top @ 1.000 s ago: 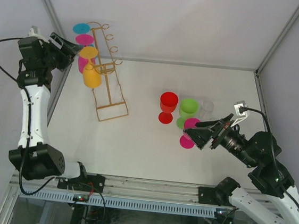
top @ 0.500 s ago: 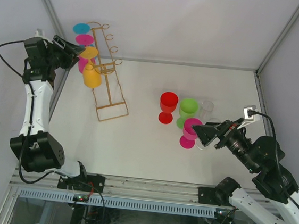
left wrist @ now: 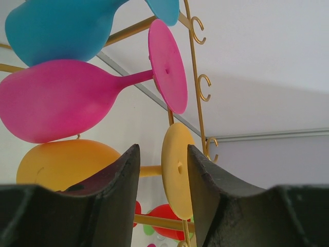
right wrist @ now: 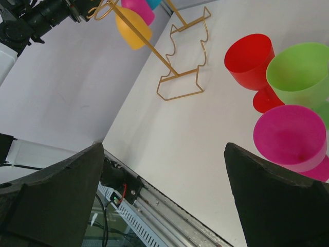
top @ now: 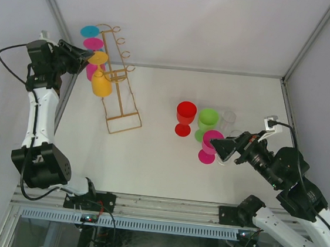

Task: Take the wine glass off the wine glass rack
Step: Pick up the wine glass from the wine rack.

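The gold wire wine glass rack (top: 120,95) leans at the back left, its hooks (left wrist: 197,92) visible in the left wrist view. A yellow wine glass (top: 101,84) hangs on it with its foot (left wrist: 177,175) outward, below a pink glass (left wrist: 51,103) and a blue one (left wrist: 56,25). My left gripper (top: 84,56) is at the rack's left side. Its jaws (left wrist: 162,152) straddle the yellow foot with a gap showing on the stem side. My right gripper (top: 216,145) stands wide open and empty over the table (right wrist: 163,148), beside a standing pink glass.
Five glasses stand upright mid-table: red (top: 185,117), green (top: 208,121), pink (top: 210,146) and two clear (top: 228,118). The red (right wrist: 249,56), green (right wrist: 298,74) and pink (right wrist: 290,135) ones lie close to my right fingers. Enclosure walls rise just behind the rack.
My left gripper has come in closer to the rack and its jaws have narrowed around the yellow glass's foot. The right arm has drawn back slightly, still wide open.
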Robot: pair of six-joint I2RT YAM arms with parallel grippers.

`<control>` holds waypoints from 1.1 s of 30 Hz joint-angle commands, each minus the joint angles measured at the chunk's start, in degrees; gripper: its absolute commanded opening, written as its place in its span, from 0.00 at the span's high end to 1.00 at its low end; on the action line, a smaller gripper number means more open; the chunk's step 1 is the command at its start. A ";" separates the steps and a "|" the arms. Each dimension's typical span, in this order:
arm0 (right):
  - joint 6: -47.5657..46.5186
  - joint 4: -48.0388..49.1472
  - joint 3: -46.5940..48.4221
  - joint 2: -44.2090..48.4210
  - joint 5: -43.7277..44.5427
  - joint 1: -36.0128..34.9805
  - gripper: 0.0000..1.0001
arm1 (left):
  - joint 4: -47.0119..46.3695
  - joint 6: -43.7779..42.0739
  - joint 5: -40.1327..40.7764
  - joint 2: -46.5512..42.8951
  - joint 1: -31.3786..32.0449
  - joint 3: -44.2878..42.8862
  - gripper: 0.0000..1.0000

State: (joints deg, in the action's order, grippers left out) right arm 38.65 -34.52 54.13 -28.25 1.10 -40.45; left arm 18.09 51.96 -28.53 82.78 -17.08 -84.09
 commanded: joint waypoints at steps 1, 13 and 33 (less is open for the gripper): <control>0.45 1.21 0.36 -0.45 0.40 0.37 0.00 | -2.09 -0.03 -0.59 -1.02 -0.08 1.41 0.56; 1.40 1.93 0.36 -1.65 -0.26 0.37 0.00 | -1.50 -0.29 -0.26 -0.62 -0.14 0.38 0.68; 1.77 1.35 0.36 -1.73 -0.49 0.37 0.00 | 1.27 -3.90 1.06 -3.47 -0.07 -0.70 0.81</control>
State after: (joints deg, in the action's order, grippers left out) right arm 39.88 -34.52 54.13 -29.71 0.99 -40.45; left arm 17.91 50.92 -28.34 82.17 -17.08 -83.37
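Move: Just at the left hand's half-closed fingertips, the orange wine glass hangs foot-up on the rack, its foot reaching into the gap; its middle is about 1 cm ahead, 2 cm right and 6 cm below. The pink glass hangs roughly 7 cm farther out and 2 cm left of it, the blue one some 13 cm farther out and 4 cm left of it. From the right hand, the orange glass is around 28 cm ahead, 42 cm left, slightly below. Closing steadily on the orange glass's foot, the left fingers pinch the disc across its thickness, one pad on its upper face and the other underneath. The left hand stays almost in place meanwhile, sinking barely half a centimetre and easing back up, with no real turn of the wrist; the closing stops on the foot before the gripper is fully shut. ##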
